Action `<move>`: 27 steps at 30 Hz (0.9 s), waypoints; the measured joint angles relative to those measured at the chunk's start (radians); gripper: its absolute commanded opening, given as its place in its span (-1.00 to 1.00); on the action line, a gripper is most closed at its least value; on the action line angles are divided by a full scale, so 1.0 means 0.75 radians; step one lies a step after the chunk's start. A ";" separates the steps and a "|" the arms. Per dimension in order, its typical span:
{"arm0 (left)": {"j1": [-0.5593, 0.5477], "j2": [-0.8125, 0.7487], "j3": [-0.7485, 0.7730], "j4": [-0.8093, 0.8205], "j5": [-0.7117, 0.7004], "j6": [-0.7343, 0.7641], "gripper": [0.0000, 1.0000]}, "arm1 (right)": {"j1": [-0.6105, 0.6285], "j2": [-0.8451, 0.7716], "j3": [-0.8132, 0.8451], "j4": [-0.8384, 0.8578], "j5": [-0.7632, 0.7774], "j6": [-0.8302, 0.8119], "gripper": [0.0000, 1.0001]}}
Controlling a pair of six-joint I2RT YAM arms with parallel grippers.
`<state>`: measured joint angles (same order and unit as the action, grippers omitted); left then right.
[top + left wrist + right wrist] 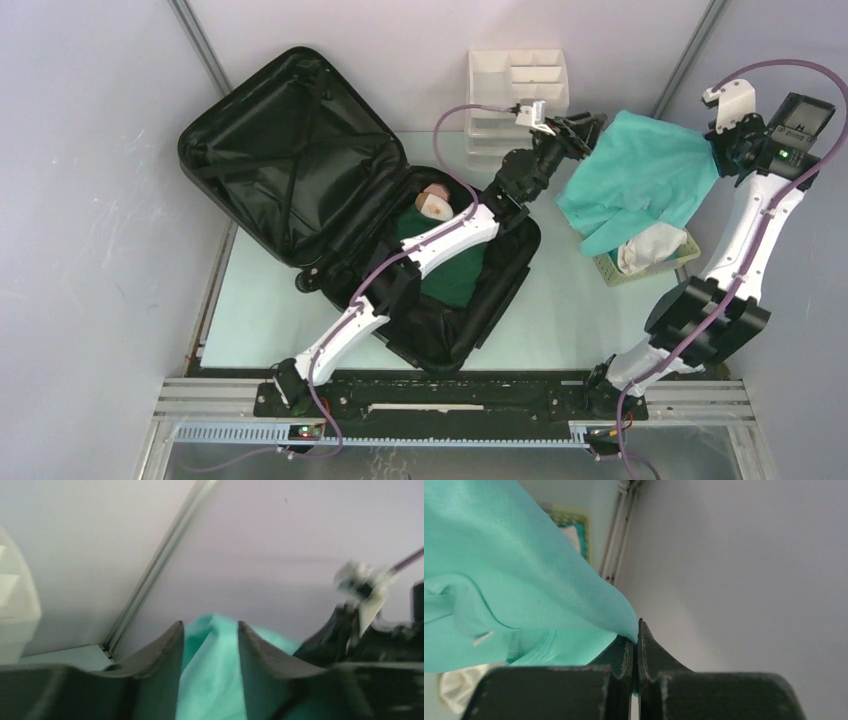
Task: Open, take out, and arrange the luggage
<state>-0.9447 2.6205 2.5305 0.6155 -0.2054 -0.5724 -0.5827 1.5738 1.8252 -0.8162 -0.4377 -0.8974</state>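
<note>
The luggage [300,150], a big black hard-shell suitcase, lies open at the left, its strapped lid propped against the back wall. Its lower half [500,290] holds a dark green garment [455,275] and a small beige item [436,202]. A teal cloth [645,180] hangs spread between both grippers above the basket. My left gripper [583,128] is at its left corner; in the left wrist view its jaws [210,624] stand apart with the teal cloth [210,670] lying loosely between them. My right gripper [636,627] is shut on the cloth's [499,580] right corner.
A pale yellow perforated basket [655,270] with white fabric [650,245] sits under the cloth at the right. A white three-tier drawer organizer [520,85] stands against the back wall. The left arm stretches across the suitcase's lower half.
</note>
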 measured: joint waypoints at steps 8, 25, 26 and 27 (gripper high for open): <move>0.136 -0.083 -0.122 -0.001 -0.072 -0.005 0.35 | -0.017 0.252 0.024 0.032 0.175 0.028 -1.00; 0.248 -1.205 -1.506 0.049 0.280 0.168 0.35 | -0.025 0.485 0.387 -0.125 0.244 0.030 -1.00; 0.249 -1.283 -1.585 0.051 0.294 0.174 0.35 | -0.026 0.485 0.378 -0.125 0.245 0.028 -1.00; 0.251 -1.364 -1.668 0.054 0.308 0.180 0.35 | -0.026 0.485 0.366 -0.125 0.246 0.028 -1.00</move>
<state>-0.7567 1.5974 1.2797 0.6559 0.0254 -0.4377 -0.6025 1.9373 2.0995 -0.9100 -0.2531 -0.8764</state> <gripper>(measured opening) 0.671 0.017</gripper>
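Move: The right hand, holding one end of the teal shirt, has the basket about 5 cm ahead, 8 cm to its left and 28 cm below. The white garment in the basket lies 2 cm back, 5 cm left of that hand. From the left hand, the dark green garment is some 31 cm left and 11 cm back, the shoes 31 cm left and 3 cm ahead, both about 30 cm below; the drawer box is 11 cm left, 16 cm ahead, 20 cm below. Down and to the right, with some forward travel, the right hand lowers the shirt over the basket, sinking about 9 cm before easing back up a little; it keeps its pinch and tips its fingers down. The left hand, already letting go, opens wider, swings forward-left, then pulls back and left towards the suitcase, about 21 cm left overall, its left side rolling up. ##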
